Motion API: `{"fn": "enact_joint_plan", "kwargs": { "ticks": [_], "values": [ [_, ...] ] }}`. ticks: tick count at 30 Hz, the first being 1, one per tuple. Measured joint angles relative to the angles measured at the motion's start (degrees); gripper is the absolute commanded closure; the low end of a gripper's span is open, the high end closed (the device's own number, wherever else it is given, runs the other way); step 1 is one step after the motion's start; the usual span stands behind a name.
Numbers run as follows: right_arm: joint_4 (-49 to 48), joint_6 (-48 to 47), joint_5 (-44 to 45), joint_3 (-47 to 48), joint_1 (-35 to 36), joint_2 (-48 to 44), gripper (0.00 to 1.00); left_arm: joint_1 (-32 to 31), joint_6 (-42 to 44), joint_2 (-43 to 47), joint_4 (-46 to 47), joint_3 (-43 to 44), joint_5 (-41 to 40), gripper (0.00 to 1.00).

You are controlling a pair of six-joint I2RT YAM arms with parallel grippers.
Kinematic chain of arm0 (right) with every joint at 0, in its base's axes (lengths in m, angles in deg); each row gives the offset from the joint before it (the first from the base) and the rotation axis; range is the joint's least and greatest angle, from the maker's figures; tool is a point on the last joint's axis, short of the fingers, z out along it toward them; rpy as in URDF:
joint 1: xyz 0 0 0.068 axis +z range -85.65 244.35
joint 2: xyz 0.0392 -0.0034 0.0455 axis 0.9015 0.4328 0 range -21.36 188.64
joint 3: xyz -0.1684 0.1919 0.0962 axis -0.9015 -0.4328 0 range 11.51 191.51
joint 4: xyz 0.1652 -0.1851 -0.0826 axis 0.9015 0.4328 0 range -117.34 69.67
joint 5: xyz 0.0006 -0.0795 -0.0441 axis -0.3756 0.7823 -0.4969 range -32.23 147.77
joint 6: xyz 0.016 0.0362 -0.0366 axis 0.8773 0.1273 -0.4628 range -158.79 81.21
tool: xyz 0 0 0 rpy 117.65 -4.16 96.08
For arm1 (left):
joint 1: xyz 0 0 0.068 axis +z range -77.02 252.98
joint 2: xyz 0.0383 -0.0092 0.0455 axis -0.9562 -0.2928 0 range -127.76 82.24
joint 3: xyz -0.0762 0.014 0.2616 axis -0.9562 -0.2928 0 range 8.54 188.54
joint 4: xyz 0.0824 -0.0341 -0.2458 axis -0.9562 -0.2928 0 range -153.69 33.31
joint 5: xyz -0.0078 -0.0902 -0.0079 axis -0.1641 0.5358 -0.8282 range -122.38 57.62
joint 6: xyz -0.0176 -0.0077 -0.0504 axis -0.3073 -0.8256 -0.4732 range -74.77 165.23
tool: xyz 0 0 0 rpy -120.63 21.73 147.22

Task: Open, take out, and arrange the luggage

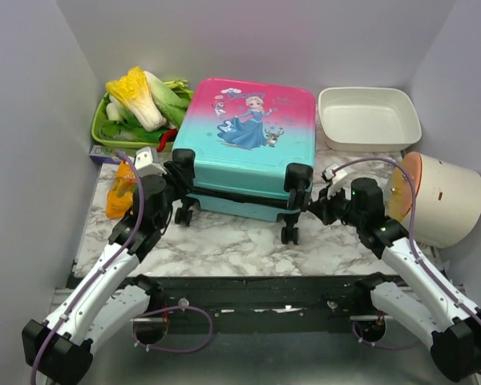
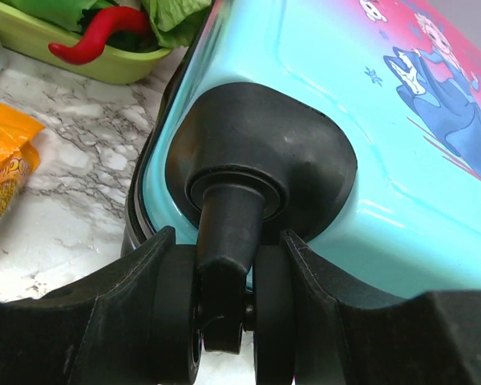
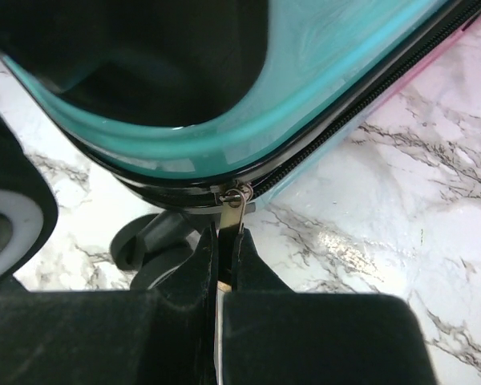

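The luggage [image 1: 248, 136], a pink-to-teal hard-shell suitcase with a princess print, lies flat on the marble table, wheels toward me. A dark seam runs between its two shells along the near edge. My left gripper [image 1: 179, 172] is at the near-left corner. In the left wrist view its fingers [image 2: 144, 281] clamp both sides of the twin black caster wheel [image 2: 176, 313]. My right gripper [image 1: 321, 204] is at the near-right corner. In the right wrist view this gripper [image 3: 227, 237] is shut on the metal zipper pull [image 3: 234, 210], just below the teal shell [image 3: 305, 88].
A green tray [image 1: 104, 132] with cabbage [image 1: 140, 96] and a red chili [image 2: 96, 36] stands at the back left. An orange snack bag [image 1: 120, 188] lies beside my left arm. A white tray [image 1: 369, 116] sits at the back right, and a white drum with an orange lid [image 1: 445, 196] lies at the right.
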Motion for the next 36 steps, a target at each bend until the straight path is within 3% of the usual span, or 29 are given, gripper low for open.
{"fn": "enact_joint_plan", "kwargs": {
  "ticks": [12, 26, 29, 36],
  "values": [
    [6.71, -4.52, 1.01, 1.31, 0.61, -0.79, 0.99, -1.51, 0.24, -1.86, -4.44, 2.43, -1.03, 1.0],
    [-2.14, -6.51, -11.61, -3.26, -0.09, -0.81, 0.99, -1.05, -0.92, -0.17, 1.22, -1.51, -4.02, 1.0],
    [-2.1, -9.18, -17.35, -3.5, 2.01, -2.75, 0.99, -1.7, -1.33, 0.02, 1.07, -1.51, -4.2, 1.0],
    [3.61, -13.66, -18.69, -0.48, 2.95, -4.11, 0.99, -3.52, -0.26, -4.39, -3.48, 4.37, -5.31, 1.0]
  ]
}}
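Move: The right hand already grips the zipper pull at the suitcase's near right corner; the upper right caster is about 3 cm back, 4 left and 8 above it, the lower right caster 4 cm back, 5 left and 6 below. The left hand already holds the upper left caster, with the lower left one some 14 cm beneath, 1 cm back, and the pull roughly 28 cm to its right, 1 cm back and 8 below. The right hand, fingers kept shut on the zipper pull, first eases slightly back and down, then draws it about 5 cm back and 4 cm left in all, round the suitcase's near right corner and in beside the right casters, turning some 25 degrees counter-clockwise and ending slightly higher. The left hand keeps its hold on the upper left caster, bracing the suitcase nearly in place. ##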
